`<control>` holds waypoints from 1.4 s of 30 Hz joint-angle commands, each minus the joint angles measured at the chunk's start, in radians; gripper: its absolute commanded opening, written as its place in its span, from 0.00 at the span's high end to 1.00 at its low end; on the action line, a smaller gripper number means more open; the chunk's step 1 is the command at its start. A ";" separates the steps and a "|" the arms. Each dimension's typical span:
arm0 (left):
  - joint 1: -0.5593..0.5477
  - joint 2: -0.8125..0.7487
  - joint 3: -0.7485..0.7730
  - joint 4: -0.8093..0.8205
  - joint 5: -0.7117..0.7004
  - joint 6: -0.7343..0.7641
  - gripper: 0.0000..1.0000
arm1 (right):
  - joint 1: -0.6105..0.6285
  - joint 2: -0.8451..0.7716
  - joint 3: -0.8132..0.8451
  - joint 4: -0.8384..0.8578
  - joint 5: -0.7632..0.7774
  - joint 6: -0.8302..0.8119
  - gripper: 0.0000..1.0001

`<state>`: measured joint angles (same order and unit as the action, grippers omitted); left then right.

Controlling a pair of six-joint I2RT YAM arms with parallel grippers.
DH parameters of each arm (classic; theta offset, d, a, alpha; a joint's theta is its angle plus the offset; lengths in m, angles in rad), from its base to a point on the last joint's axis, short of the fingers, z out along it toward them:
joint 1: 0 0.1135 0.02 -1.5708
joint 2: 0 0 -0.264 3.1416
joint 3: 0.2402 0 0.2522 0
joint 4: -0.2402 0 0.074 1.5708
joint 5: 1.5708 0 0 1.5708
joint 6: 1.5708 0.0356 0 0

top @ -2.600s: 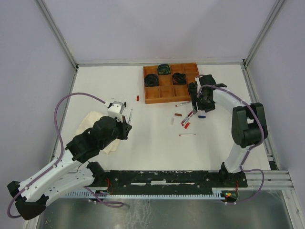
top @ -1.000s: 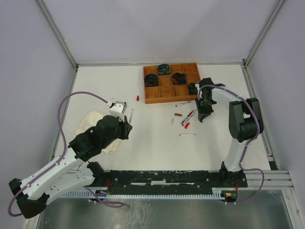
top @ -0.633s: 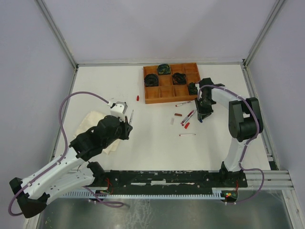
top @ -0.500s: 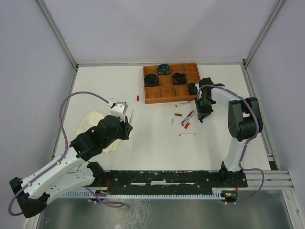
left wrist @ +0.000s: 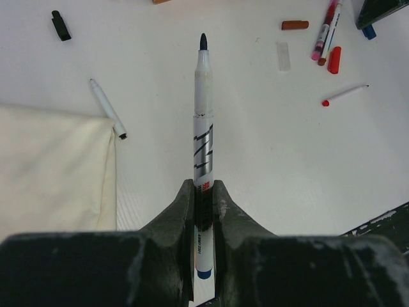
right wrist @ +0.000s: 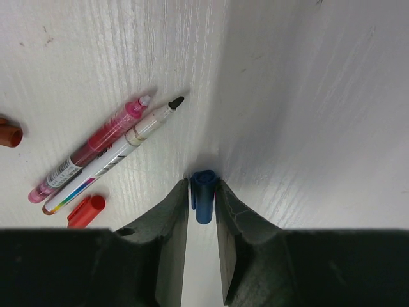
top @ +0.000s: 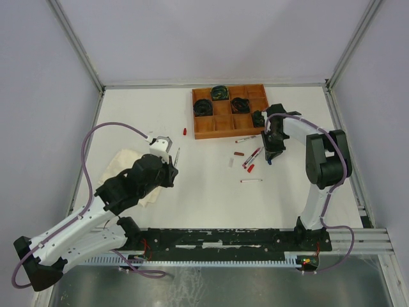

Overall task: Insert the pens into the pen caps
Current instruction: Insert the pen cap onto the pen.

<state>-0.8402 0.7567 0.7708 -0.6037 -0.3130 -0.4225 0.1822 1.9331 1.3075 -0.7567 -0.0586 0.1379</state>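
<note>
My left gripper is shut on a white pen with a dark tip pointing away and a blue rear end; it hangs above the table's left part. My right gripper is down at the table, its jaws closing around a blue pen cap that rests on the surface. Left of it lie a pink pen, a white pen, a red cap and a brown cap. Another pen lies nearer me.
A wooden tray with dark cable coils stands at the back. A folded cream cloth lies left, with a white pen at its edge and a black cap beyond. A red cap and a clear cap lie loose.
The right gripper came down from above the pens to the blue cap and has stayed there over the last second. The left arm with its pen stayed almost still.
</note>
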 commanded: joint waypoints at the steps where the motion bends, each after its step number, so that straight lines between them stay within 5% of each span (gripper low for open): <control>1: -0.002 -0.004 0.002 0.039 -0.008 0.014 0.97 | -0.002 0.036 0.036 0.035 0.012 0.009 0.70; 7: -0.002 -0.013 -0.001 0.043 -0.032 0.005 0.97 | -0.001 0.000 0.003 0.076 -0.048 0.006 0.73; 18: 0.000 -0.074 -0.028 0.085 -0.002 -0.012 0.97 | -0.001 -0.208 -0.125 0.115 0.013 0.026 0.98; 29: 0.001 -0.141 -0.054 0.131 0.038 -0.010 0.97 | 0.054 -0.543 -0.337 0.212 -0.013 0.203 1.00; 42: -0.002 -0.026 -0.124 0.351 0.303 -0.053 0.97 | 0.313 -0.944 -0.628 0.415 -0.005 0.566 0.99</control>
<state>-0.8402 0.6899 0.6781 -0.3988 -0.1291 -0.4244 0.4366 1.0828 0.7403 -0.4717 -0.0746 0.5392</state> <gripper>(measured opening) 0.160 0.053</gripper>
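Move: The blue pen cap lies right between the right hand's parted fingertips, at table level. The pink-and-rainbow pen pair lies some 8 cm to that hand's left and 2 cm ahead, the red cap about 10 cm left and 3 cm back, and the loose white pen 9 cm left and 10 cm back, all at about fingertip height. From the left hand, which holds the marker, the blue cap is roughly 43 cm right, 13 cm ahead and 18 cm down. The right hand edges about a centimetre forward along the table, then its fingers close and pinch the blue cap as it draws back, lifting some 10 cm while going about 10 cm back and 7 cm left towards the marker, its fingers swinging some 30 degrees from straight down to point more forward and left. The left hand keeps its grip on the marker, rises about 2 cm and then starts to the right by nearly 4 cm towards the cap, turning slightly clockwise and rolling its left side down. ##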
